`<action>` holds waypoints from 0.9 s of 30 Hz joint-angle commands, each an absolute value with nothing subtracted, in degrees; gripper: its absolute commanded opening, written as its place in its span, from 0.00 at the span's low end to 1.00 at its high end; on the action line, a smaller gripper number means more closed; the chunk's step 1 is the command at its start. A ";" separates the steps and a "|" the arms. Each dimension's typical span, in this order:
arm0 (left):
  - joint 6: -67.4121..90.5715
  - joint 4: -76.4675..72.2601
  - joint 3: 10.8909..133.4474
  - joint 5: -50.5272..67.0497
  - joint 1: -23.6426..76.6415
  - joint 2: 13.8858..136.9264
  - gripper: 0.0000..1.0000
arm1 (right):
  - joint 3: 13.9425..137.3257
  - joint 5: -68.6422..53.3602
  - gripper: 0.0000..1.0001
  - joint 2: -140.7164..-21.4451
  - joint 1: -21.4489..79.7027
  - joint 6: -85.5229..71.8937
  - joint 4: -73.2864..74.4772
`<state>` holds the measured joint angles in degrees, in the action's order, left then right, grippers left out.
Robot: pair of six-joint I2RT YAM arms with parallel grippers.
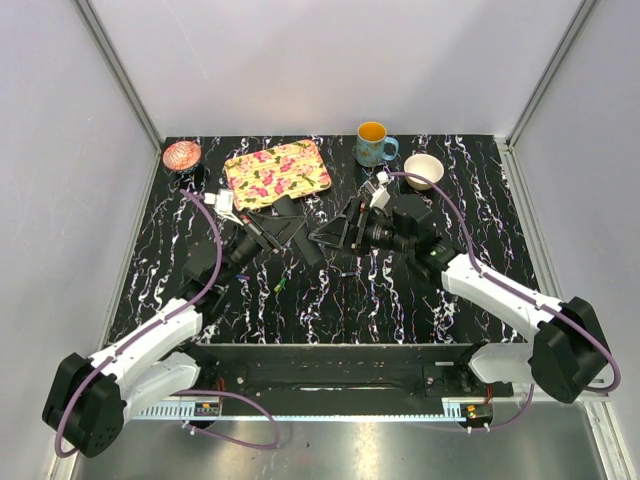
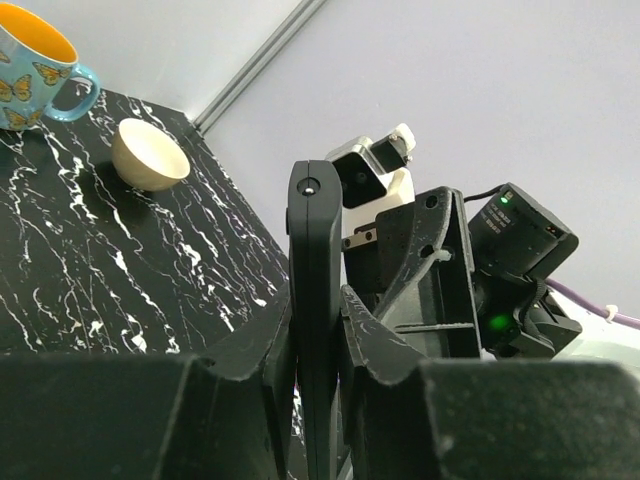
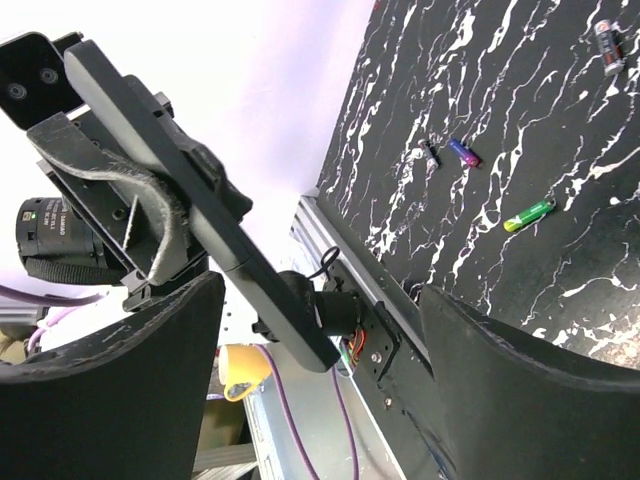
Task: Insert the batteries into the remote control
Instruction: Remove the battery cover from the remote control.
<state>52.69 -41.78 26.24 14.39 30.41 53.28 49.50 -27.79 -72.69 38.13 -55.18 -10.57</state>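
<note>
The remote control [image 2: 315, 290], a slim black bar, is raised off the table and stands on edge between the fingers of my left gripper [image 2: 316, 400], which is shut on it. In the right wrist view the remote [image 3: 205, 205] slants down between the wide-apart fingers of my right gripper [image 3: 320, 300], which is open and does not touch it. Batteries lie loose on the marbled table: a green one [image 3: 528, 215], a blue one [image 3: 463, 152], a dark one [image 3: 429, 152] and one apart from these. From above, both grippers [image 1: 268, 228] [image 1: 335, 238] meet mid-table.
A butterfly mug [image 1: 373, 145] and a white bowl [image 1: 423, 170] stand at the back right. A floral tray [image 1: 278, 172] and a pink dish [image 1: 182, 155] sit at the back left. A green battery [image 1: 281, 284] lies nearer the arms' bases.
</note>
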 commanded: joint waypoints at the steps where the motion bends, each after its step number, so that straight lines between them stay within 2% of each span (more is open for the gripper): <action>1: 48.69 -42.63 29.09 11.16 31.11 52.64 0.00 | 52.64 -32.08 0.86 -73.65 38.14 -56.78 -16.35; 6: 48.69 -42.19 29.27 10.11 31.38 53.00 0.00 | 53.08 -34.18 0.80 -75.14 38.14 -57.39 -17.40; 11: 49.92 -42.10 29.88 10.02 31.46 53.79 0.00 | 53.26 -35.94 0.69 -76.55 38.14 -57.74 -17.58; 21: 51.77 -43.06 31.03 11.34 31.46 55.72 0.00 | 53.17 -36.65 0.67 -77.43 38.14 -58.09 -17.75; 27: 51.50 -43.59 30.41 11.34 31.64 54.85 0.00 | 52.47 -36.65 0.56 -78.31 38.14 -59.85 -19.94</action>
<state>51.31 -39.24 28.27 11.29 31.38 55.72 50.98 -35.66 -77.91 38.13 -58.04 -15.40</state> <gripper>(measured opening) 0.226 0.586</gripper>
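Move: The right hand, open, has the battery-cover end of the remote control about 3 cm to its left, some 1 cm nearer the robot and 1 cm higher. The left hand holds the remote farther up, so that cover lies roughly 5 cm back, 3 cm right and 4 cm below it. On the table about 22 cm below the right hand, the green battery is some 10 cm left and level with it, the dark battery roughly 7 cm right and 3 cm ahead. The right hand's fingertips close in on both sides of the remote's lower, cover end and seem to reach it, the gap shrinking by about a third as the hand edges some 2 cm left and slightly back, turning a little counter-clockwise. The left hand keeps its pinch on the remote in the air, drifting about 1.5 cm forward and a little down. ##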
